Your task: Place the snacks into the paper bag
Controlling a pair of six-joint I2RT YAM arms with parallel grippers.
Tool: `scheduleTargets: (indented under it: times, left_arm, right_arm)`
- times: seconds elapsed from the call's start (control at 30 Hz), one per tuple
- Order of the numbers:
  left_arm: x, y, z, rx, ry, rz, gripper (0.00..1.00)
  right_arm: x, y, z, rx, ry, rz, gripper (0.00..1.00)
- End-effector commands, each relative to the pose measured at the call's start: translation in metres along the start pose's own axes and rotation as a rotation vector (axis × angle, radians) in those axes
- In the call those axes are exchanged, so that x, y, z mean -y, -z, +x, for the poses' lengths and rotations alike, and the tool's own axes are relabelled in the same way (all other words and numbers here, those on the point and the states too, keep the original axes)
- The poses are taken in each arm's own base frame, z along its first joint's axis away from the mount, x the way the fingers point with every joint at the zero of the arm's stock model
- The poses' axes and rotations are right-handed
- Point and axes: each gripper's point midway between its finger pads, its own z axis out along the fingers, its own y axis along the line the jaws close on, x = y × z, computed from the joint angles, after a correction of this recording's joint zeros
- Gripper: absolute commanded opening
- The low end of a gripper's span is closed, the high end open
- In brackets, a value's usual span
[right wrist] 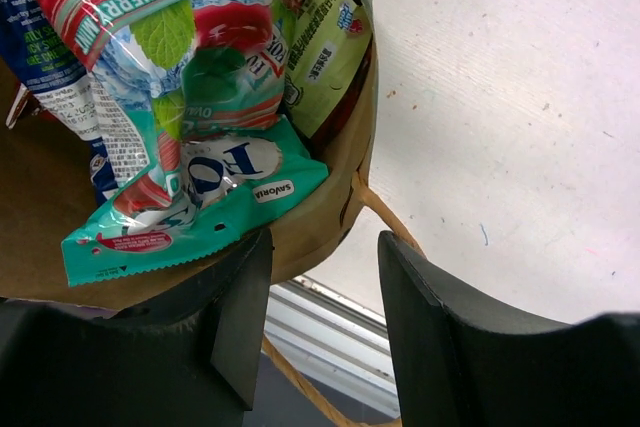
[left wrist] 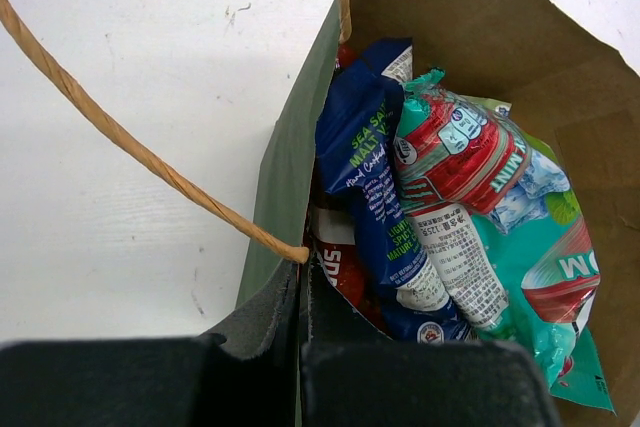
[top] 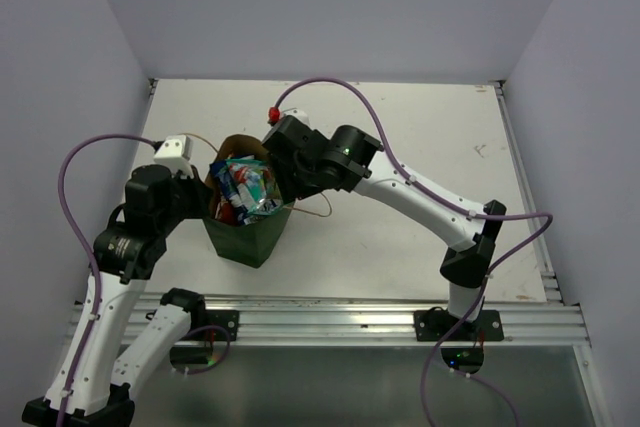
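The paper bag [top: 250, 242] stands upright at the table's left-centre, dark green outside [left wrist: 285, 157] and brown inside [right wrist: 320, 237]. Several snacks stick out of it: a teal Fox's packet [top: 255, 187] [left wrist: 520, 247] [right wrist: 200, 197], a dark blue packet [left wrist: 365, 147], a red chip bag [left wrist: 345, 272] and a pale green packet [right wrist: 325, 47]. My left gripper [top: 208, 199] [left wrist: 300, 292] is shut on the bag's left wall, just below a tan string handle [left wrist: 150, 157]. My right gripper [top: 278, 185] [right wrist: 324, 239] hangs open over the bag's right rim, nothing pinched between its fingers.
A metal rail [top: 350, 317] runs along the table's near edge, close below the bag. Purple cables [top: 330, 84] loop above both arms. The bag's other string handle [right wrist: 385, 217] passes by my right fingers. White walls close in the table on three sides.
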Motion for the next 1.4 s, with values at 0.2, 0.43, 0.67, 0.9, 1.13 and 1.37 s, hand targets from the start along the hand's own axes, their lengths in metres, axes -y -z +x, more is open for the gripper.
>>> scheduleTargets:
  times: [0.2,0.43,0.67,0.9,1.13,1.37]
  left_arm:
    - [0.005,-0.006,-0.001,0.001,-0.006,0.019,0.0]
    - [0.005,-0.01,0.002,-0.004,-0.004,0.021,0.0]
    - [0.036,-0.002,-0.02,0.062,0.039,0.172,0.0]
    - [0.064,0.004,-0.041,0.107,0.106,0.296,0.0]
    - [0.088,0.002,-0.047,0.139,0.146,0.375,0.0]
    - [0.155,-0.008,-0.027,0.09,0.089,0.39,0.0]
  right_arm:
    - [0.012,0.016,-0.003,0.027,-0.019,0.021,0.51]
    - [-0.005,-0.025,0.025,-0.077,0.002,-0.025,0.0]
    - [0.012,0.007,-0.007,0.006,0.031,0.059,0.0]
    - [0.042,0.054,-0.033,0.088,-0.032,0.115,0.0]
    - [0.084,0.065,-0.02,0.086,-0.091,0.19,0.0]
    - [0.117,0.066,-0.009,0.071,-0.146,0.236,0.0]
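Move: The bag's right rim, by the root of its right paper handle, lies just under my open right hand: about 4 cm down, 1 cm back, not off to either side. From that hand the teal mint pack is some 7 cm left and 2 cm ahead, the blue malt pack about 11 cm left and 1 cm ahead, both roughly 7 cm down. From my left hand, shut on the left rim, that right rim is about 15 cm to the right, 1 cm back and slightly lower. I sink my right hand about 3 cm over the bag's right rim and shut its fingers on the paper by the handle root, then raise it some 6 cm and a little forward. With my left hand still pinching the left rim, I carry both hands to the right, the left about 11 cm, each turning 10 to 15 degrees clockwise. ##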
